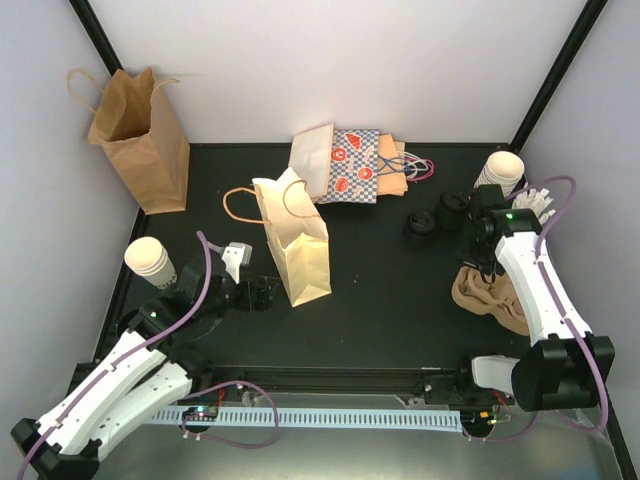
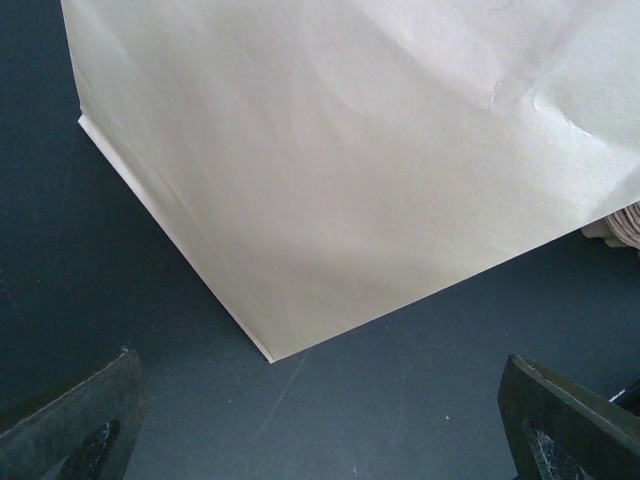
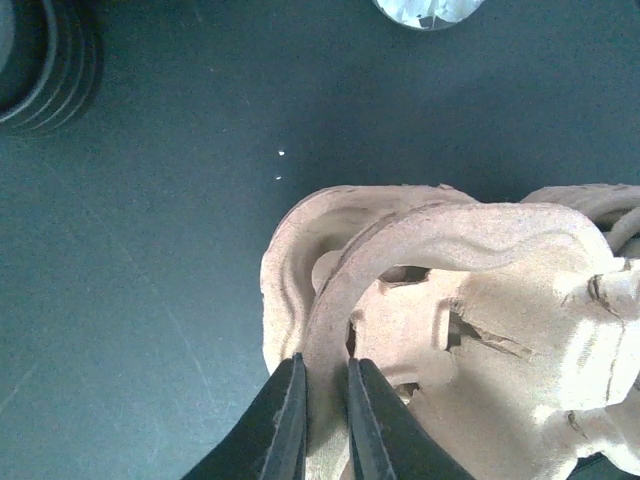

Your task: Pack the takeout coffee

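Two stacks of white paper takeout coffee cups show in the top view, one at the left (image 1: pixel 150 262) and one at the back right (image 1: pixel 500 170). A cream handled paper bag (image 1: pixel 297 245) stands mid-table, and its lower corner (image 2: pixel 350 150) fills the left wrist view. My left gripper (image 1: pixel 258 294) (image 2: pixel 320 410) sits open just left of that bag's base, holding nothing. My right gripper (image 1: pixel 482 268) (image 3: pixel 325 368) is shut on the curved rim of a tan pulp cup carrier (image 1: pixel 492 297) (image 3: pixel 480 300), which lies on the mat with others under it.
A brown paper bag (image 1: pixel 135 135) stands at the back left. Flat patterned bags (image 1: pixel 352 165) lie at the back centre. Black lids (image 1: pixel 420 226) (image 3: pixel 40 60) sit left of the right gripper. A bundle of white sticks (image 1: pixel 535 200) lies by the right cup stack.
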### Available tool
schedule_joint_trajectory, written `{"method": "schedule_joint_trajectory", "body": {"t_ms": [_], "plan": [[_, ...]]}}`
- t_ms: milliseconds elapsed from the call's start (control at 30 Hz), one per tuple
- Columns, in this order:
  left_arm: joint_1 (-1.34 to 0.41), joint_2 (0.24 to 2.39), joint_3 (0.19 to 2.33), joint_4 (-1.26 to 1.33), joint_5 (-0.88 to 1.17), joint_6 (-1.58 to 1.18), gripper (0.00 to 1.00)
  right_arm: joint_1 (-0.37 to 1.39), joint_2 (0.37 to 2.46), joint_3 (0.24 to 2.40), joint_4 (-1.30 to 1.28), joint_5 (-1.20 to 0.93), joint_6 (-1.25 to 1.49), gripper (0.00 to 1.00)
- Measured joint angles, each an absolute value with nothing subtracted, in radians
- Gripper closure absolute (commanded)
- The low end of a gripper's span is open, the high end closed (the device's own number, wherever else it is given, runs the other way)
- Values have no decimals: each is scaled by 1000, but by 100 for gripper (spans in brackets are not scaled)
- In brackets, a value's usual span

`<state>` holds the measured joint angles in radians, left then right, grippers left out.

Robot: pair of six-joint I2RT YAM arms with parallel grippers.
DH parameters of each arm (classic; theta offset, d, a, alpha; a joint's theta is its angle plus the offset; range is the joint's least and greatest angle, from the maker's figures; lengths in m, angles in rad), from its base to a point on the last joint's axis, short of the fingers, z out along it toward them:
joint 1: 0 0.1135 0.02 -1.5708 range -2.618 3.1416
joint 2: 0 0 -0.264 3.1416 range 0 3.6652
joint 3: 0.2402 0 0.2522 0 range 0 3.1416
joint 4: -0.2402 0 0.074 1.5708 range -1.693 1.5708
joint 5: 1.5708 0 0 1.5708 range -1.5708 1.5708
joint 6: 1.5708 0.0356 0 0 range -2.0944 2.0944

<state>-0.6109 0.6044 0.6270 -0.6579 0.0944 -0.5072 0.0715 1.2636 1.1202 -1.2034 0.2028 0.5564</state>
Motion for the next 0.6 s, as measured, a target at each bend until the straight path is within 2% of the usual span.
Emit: {"method": "schedule_joint_trajectory", "body": {"t_ms": [100,233,533,600], "plan": [[-611,605,627,-658,95,-507,1,76,1239,1135,-1215,199,550,82],[-611,604,627,-658,96,-507,1,80,1228,1141,-1213,174,534,51],[-611,604,627,-658,97,-507,1,89,1224,1137,-1213,181,545,49],[-611,604,627,-658,97,-508,1,89,1223,1133,-1216,197,564,33]]}}
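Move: The right hand still pinches the rim of the cup carrier, whose middle lies about 4 cm back, 4 cm to the right and 4 cm below. From this hand, the nearer black lid stack is some 9 cm ahead and 11 cm left, the farther one 12 cm ahead and 5 cm left, and the straw holder 7 cm ahead and 6 cm right. From the left hand, the carrier is roughly 48 cm right and 2 cm back. The right hand rises about 1 cm, then opens its fingers to half-wide, letting go of the carrier's rim. ##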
